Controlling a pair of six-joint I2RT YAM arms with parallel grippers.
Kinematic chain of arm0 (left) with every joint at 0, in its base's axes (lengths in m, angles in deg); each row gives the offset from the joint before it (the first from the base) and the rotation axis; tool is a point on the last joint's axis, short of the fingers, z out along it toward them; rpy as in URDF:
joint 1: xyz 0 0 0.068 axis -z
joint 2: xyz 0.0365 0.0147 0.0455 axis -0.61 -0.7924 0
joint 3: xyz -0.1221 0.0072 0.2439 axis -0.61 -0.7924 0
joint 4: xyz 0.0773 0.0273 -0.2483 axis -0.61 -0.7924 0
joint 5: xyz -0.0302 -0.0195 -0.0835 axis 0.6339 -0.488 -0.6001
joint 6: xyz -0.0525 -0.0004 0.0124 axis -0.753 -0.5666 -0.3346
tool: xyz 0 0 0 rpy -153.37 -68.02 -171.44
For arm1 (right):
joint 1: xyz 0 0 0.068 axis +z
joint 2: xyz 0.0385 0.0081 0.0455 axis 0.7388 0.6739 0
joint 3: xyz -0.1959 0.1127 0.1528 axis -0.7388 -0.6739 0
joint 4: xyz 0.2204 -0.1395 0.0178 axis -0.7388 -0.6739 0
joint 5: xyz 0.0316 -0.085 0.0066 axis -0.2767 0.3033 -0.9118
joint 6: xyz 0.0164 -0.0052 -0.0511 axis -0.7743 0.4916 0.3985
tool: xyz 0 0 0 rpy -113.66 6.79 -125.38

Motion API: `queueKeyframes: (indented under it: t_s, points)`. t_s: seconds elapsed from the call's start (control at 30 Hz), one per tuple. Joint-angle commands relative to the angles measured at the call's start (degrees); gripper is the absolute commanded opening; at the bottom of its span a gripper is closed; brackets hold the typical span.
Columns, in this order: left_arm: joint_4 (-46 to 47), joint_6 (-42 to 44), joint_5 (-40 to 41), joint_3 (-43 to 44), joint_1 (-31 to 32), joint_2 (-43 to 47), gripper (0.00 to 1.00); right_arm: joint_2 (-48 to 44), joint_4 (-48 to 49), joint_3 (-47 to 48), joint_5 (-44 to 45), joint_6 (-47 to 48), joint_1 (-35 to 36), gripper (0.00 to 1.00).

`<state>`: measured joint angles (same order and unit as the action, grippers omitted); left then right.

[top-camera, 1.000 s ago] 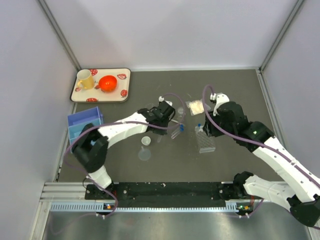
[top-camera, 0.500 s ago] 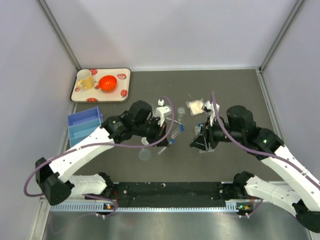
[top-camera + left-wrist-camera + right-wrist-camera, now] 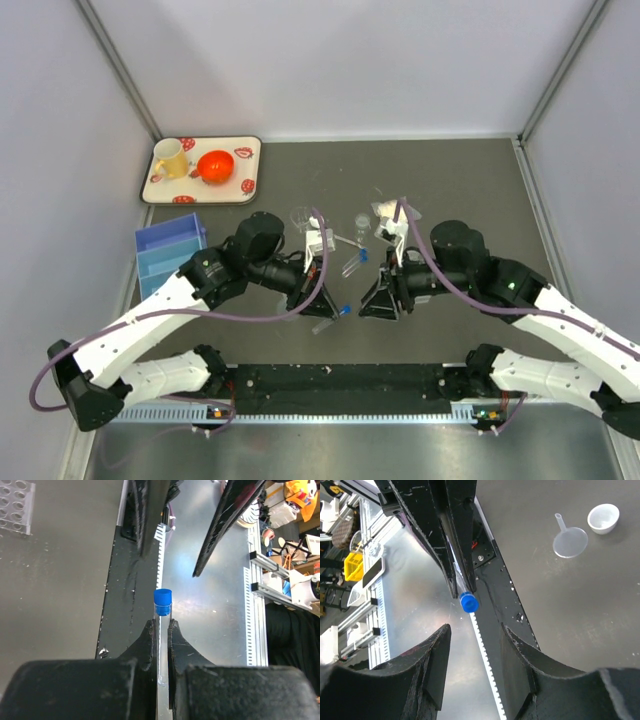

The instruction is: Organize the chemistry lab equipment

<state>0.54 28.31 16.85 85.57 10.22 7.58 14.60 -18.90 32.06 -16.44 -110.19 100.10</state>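
Note:
My left gripper (image 3: 160,625) is shut on a clear tube with a blue cap (image 3: 162,601), and the cap sticks out past the fingertips. In the top view this left gripper (image 3: 320,305) hangs high over the table's near middle, with the tube (image 3: 340,313) pointing right. My right gripper (image 3: 475,630) stands open facing it, the blue cap (image 3: 469,602) just beyond its fingertips and apart from them. The gridded clear rack (image 3: 15,505) lies on the table. A funnel (image 3: 570,540) and a small round cup (image 3: 603,517) lie side by side. More blue-capped tubes (image 3: 351,262) lie mid-table.
A tray (image 3: 250,150) at the back left carries a yellow mug (image 3: 172,160) and an orange-red bowl (image 3: 215,166). A blue bin (image 3: 168,250) stands at the left. A small plastic bag (image 3: 388,210) and clear cups (image 3: 361,222) sit behind the grippers. The black rail (image 3: 330,378) edges the table.
Both arms have swung toward the near edge. The left gripper carried the blue-capped tube up and nearer, and the right gripper left the rack and turned to face it.

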Motion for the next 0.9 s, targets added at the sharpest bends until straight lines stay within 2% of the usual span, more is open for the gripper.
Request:
queueKeyframes:
  t_s: [0.0, 0.4, 0.53, 0.73, 0.87]
  points:
    - [4.72, -0.78, -4.04, -0.93, 0.53, 1.89, 0.0, 1.35, 5.46, 0.03, 1.19, -1.53, 2.72, 0.44]
    - [5.94, -1.04, -4.22, -1.1, 1.49, 2.07, 0.0, 4.34, 8.97, 0.47, 1.81, -2.23, 5.98, 0.43]
    - [5.95, -1.04, -3.96, -1.1, 1.49, 2.07, 0.0, 4.6, 9.5, 0.47, 1.72, -2.41, 6.24, 0.39]
    - [6.03, -1.13, -3.61, -0.84, 1.49, 2.16, 0.0, 4.43, 10.03, 0.12, 1.19, -2.67, 6.51, 0.27]
    - [6.03, -1.13, -2.91, -0.75, 1.5, 1.81, 0.0, 4.43, 10.29, -0.06, 1.1, -3.2, 6.68, 0.06]
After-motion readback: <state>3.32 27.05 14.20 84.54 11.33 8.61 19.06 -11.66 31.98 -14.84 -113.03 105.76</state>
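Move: The left hand already holds the tube; its blue cap sits about 3 cm to that hand's right and 1 cm ahead, near level. From the open right hand, the cap is roughly 4 cm left, level fore and aft, and 1 cm lower. On the table some 26 cm below the right hand lie the loose tube, 20 cm ahead and 4 cm left; the rack, 17 cm ahead and 10 cm right; and the funnel, 11 cm ahead and 18 cm left. The right fingers come in on both sides of the blue cap and close around it, seeming to touch it: that hand first slides about 3 cm left towards the left hand, barely turning, then narrows its opening from under half to nearly shut. The left hand keeps its grip on the tube, easing back about 1 cm early on and then holding steady. ##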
